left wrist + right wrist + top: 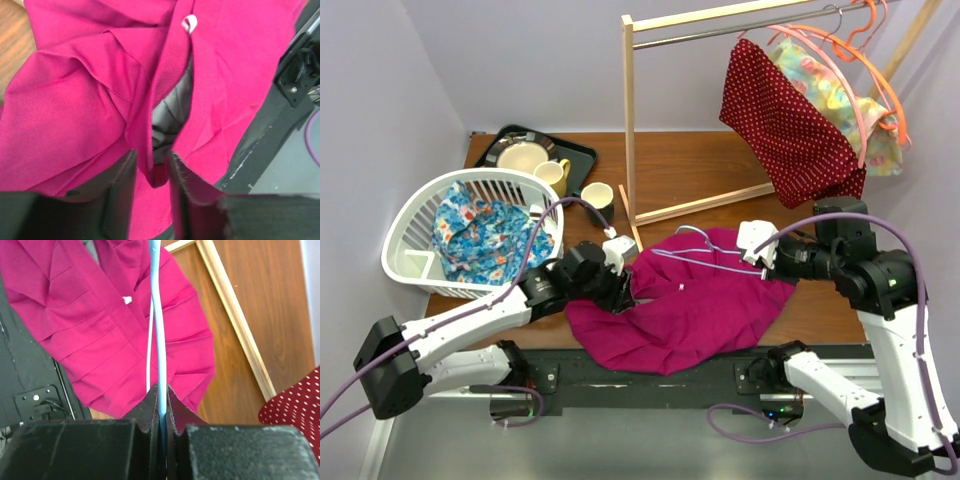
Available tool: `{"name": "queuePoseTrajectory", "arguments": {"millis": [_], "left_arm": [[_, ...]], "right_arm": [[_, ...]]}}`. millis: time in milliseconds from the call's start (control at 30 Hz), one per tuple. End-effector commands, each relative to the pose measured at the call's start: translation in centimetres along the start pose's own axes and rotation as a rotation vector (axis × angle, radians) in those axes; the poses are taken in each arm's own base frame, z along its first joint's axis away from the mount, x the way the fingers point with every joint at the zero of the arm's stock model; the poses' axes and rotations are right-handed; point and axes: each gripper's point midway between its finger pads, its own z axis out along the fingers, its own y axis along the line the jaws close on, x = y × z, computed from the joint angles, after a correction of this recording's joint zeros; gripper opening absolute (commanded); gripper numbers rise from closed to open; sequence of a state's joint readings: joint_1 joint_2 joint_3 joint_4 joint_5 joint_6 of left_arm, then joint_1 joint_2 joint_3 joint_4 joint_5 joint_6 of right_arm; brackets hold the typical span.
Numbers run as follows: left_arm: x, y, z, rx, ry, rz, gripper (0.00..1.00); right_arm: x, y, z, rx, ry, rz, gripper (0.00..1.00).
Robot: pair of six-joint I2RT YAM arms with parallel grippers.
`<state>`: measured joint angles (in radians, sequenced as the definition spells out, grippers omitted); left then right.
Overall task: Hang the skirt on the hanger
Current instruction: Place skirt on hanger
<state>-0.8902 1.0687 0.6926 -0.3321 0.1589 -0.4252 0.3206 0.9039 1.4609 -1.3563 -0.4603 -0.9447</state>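
Observation:
The magenta skirt lies crumpled on the table's near edge, between the two arms. A thin light-blue hanger is held in the air above it. My right gripper is shut on the hanger's wire, which runs straight out from the jaws over the skirt. My left gripper is at the skirt's left edge. In the left wrist view its fingers stand apart with a fold of the skirt's waistband hanging between them, not pinched.
A wooden clothes rack stands behind the skirt, holding a red dotted garment and a pastel one on orange hangers. A white basket with blue floral cloth sits at the left. Behind it are a black tray and a mug.

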Motion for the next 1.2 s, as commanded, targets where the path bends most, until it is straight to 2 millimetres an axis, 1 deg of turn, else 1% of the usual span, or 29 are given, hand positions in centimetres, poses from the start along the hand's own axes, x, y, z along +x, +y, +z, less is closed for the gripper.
{"name": "queuePoseTrajectory", "arguments": {"millis": [0, 33, 67, 133, 167, 200, 333, 467, 667, 733, 833, 900, 967, 1133, 1167], "left_arm": [[-1.6, -0.4, 0.2, -0.001, -0.015, 0.002, 0.3], [-1.5, -0.5, 0.2, 0.005, -0.012, 0.007, 0.25], [-1.5, -0.6, 0.3, 0.011, -0.009, 0.007, 0.15], [-1.3, -0.9, 0.2, 0.03, -0.001, 0.009, 0.09], [-1.2, -0.9, 0.2, 0.034, 0.0, 0.011, 0.0], [-1.4, -1.0, 0.0, 0.033, -0.01, 0.009, 0.0], [-2.0, -0.6, -0.6, 0.003, -0.036, 0.006, 0.0], [-2.4, -0.4, -1.0, -0.014, -0.043, 0.006, 0.0], [-2.8, 0.8, -1.0, -0.079, -0.044, -0.013, 0.0], [-3.0, 1.1, -1.0, -0.094, -0.044, -0.019, 0.0], [-3.8, 1.4, -1.4, -0.12, -0.065, -0.023, 0.0], [-4.6, 1.4, -1.8, -0.127, -0.085, -0.014, 0.0], [-5.3, 1.0, -2.1, -0.116, -0.098, -0.005, 0.0], [-5.8, -0.1, -2.8, -0.064, -0.098, 0.027, 0.0], [-6.3, -0.2, -3.1, -0.063, -0.112, 0.04, 0.0]], "right_arm": [[2.5, 4.5, 0.0, -0.187, 0.085, 0.065, 0.0], [2.6, 4.7, 0.3, -0.201, 0.082, 0.067, 0.0], [2.7, 4.9, 0.6, -0.225, 0.083, 0.066, 0.0], [3.1, 5.6, 1.3, -0.271, 0.084, 0.08, 0.0], [3.2, 5.9, 1.4, -0.287, 0.088, 0.079, 0.0], [3.4, 6.0, 1.5, -0.299, 0.091, 0.085, 0.0], [2.7, 6.2, 1.2, -0.298, 0.057, 0.072, 0.0], [2.8, 6.3, 1.1, -0.29, 0.062, 0.069, 0.0], [2.5, 7.1, 0.7, -0.291, 0.033, 0.083, 0.0], [2.8, 7.3, 0.9, -0.297, 0.036, 0.09, 0.0], [3.2, 7.7, 1.2, -0.314, 0.044, 0.102, 0.0], [3.3, 8.0, 1.3, -0.326, 0.041, 0.105, 0.0], [3.2, 8.2, 1.5, -0.338, 0.032, 0.107, 0.0], [3.6, 8.5, 2.3, -0.385, 0.04, 0.118, 0.0], [3.5, 8.6, 2.3, -0.391, 0.034, 0.118, 0.0]]}}
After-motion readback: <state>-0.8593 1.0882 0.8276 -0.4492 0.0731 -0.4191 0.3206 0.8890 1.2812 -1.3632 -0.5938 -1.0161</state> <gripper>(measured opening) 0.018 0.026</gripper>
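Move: The left fingers stand half open astride the magenta skirt's waistband, whose left end lies right between the tips, about 1 cm below; the white tag is some 13 cm right and 4 cm ahead of them, the rack's left foot about 20 cm ahead, no distance sideways, both barely lower. From the right hand, which already holds the blue hanger, the waist opening lies roughly 22 cm left, 2 cm back and 18 cm down, the tag 15 cm left, 1 cm ahead, equally low. The left hand sinks about 1 cm and shuts its fingers, pinching the edge of the waistband beside the opening, then draws it forward some 2.5 cm and up about 4 cm from its lowest point. The right hand, keeping its grip on the hanger, comes down about 5 cm and a little back and left, pausing halfway, while it tips down and swings counter-clockwise nearly 10 degrees, bringing the hanger's free end back over the opening towards the left fingers. ##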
